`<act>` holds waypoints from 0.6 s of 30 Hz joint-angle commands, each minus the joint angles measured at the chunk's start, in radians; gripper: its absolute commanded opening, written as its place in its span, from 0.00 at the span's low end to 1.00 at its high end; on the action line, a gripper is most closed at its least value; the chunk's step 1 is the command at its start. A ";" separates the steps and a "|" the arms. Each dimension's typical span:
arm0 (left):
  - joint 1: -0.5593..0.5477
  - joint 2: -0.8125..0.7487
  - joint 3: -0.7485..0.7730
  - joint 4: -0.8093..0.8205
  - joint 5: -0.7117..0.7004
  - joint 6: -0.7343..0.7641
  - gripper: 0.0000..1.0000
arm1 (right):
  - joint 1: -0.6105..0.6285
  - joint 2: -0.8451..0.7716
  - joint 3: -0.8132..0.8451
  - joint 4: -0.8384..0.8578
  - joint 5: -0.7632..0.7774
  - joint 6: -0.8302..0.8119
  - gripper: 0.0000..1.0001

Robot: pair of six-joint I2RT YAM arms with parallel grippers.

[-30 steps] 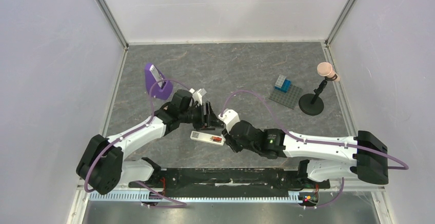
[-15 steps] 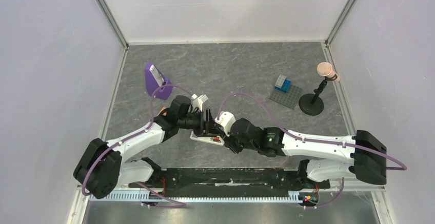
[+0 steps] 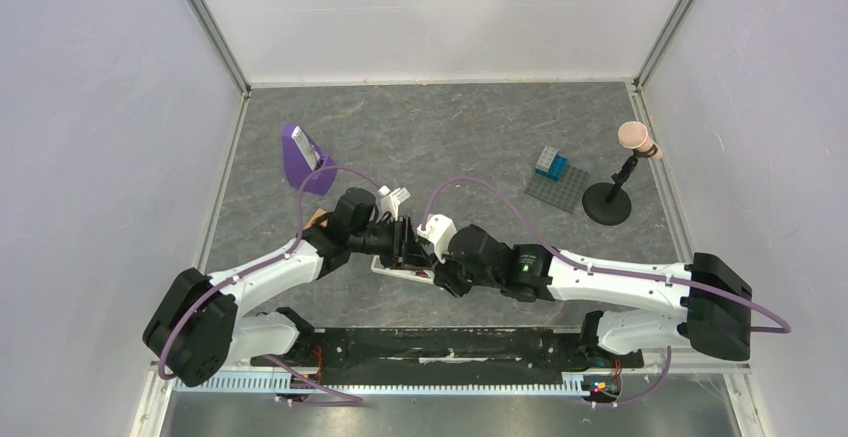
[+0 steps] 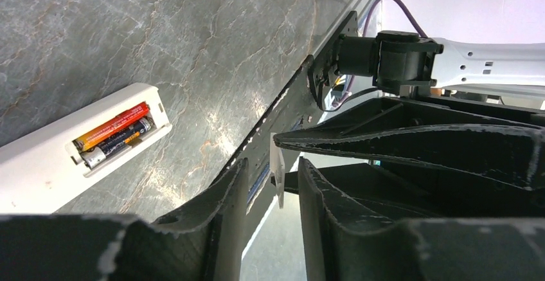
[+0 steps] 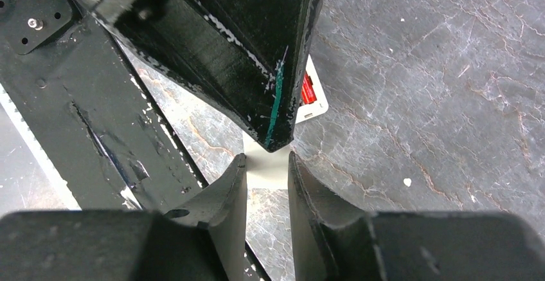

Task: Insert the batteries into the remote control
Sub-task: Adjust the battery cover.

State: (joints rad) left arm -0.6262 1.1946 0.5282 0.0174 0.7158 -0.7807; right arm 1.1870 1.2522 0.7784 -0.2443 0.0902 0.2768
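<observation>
The white remote control (image 4: 51, 165) lies on the table with its back compartment open. Both batteries sit inside it side by side, the red-orange one (image 4: 112, 125) and the dark one (image 4: 119, 143). My right gripper (image 5: 267, 160) is shut on a small flat white plastic strip (image 5: 267, 172), held well above the table near the remote's end (image 5: 315, 104). My left gripper (image 4: 271, 164) meets it head-on. Its jaws straddle the strip's thin edge (image 4: 279, 172) with a gap showing on both sides. In the top view both grippers cover most of the remote (image 3: 385, 265).
A purple wedge stand (image 3: 303, 157) is at the back left, with a small orange part (image 3: 393, 197) behind the left wrist. Blue bricks on a grey baseplate (image 3: 552, 172) and a black stand with a pink knob (image 3: 618, 182) are at the right. A black rail (image 3: 450, 342) runs along the near edge.
My left gripper has come towards the right gripper, and its jaws have narrowed around the white strip. The right arm has edged slightly left, still holding the strip.
</observation>
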 commanded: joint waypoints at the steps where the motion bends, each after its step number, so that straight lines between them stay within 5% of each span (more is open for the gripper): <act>1: -0.015 0.014 0.023 0.015 0.014 -0.015 0.37 | -0.008 0.005 0.050 0.035 -0.023 -0.017 0.23; 8: -0.018 0.009 0.030 0.013 0.017 -0.021 0.02 | -0.029 0.021 0.071 0.021 -0.045 0.011 0.32; 13: -0.018 -0.037 0.028 0.015 -0.015 -0.051 0.02 | -0.033 -0.050 0.048 0.020 -0.021 0.088 0.64; 18: -0.019 -0.132 0.020 0.030 -0.071 -0.124 0.02 | -0.082 -0.197 -0.054 0.099 -0.039 0.371 0.70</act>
State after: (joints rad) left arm -0.6399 1.1488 0.5301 0.0097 0.6868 -0.8238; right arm 1.1435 1.1831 0.7895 -0.2398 0.0559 0.4065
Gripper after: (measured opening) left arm 0.042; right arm 0.690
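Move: The battery cover, already gripped by the right hand, stands between the left hand's half-open fingers, its middle about 1 cm to that hand's right and 1 cm back. From the right hand it lies some 2 cm left and 1 cm ahead. The remote's middle is on the table, roughly 8 cm below the left hand, 3 cm back and 4 cm left; the batteries, in its open bay, lie about 4 cm back and straight below. The left fingers shut on the battery cover's edge and pinch it while the right hand still holds the other part steady. Only then do the right fingers open wide and let go, and the right hand lifts clear by about 3 cm, rolling slightly; the left hand, otherwise staying in place, rises some 1 cm with its grip kept. ##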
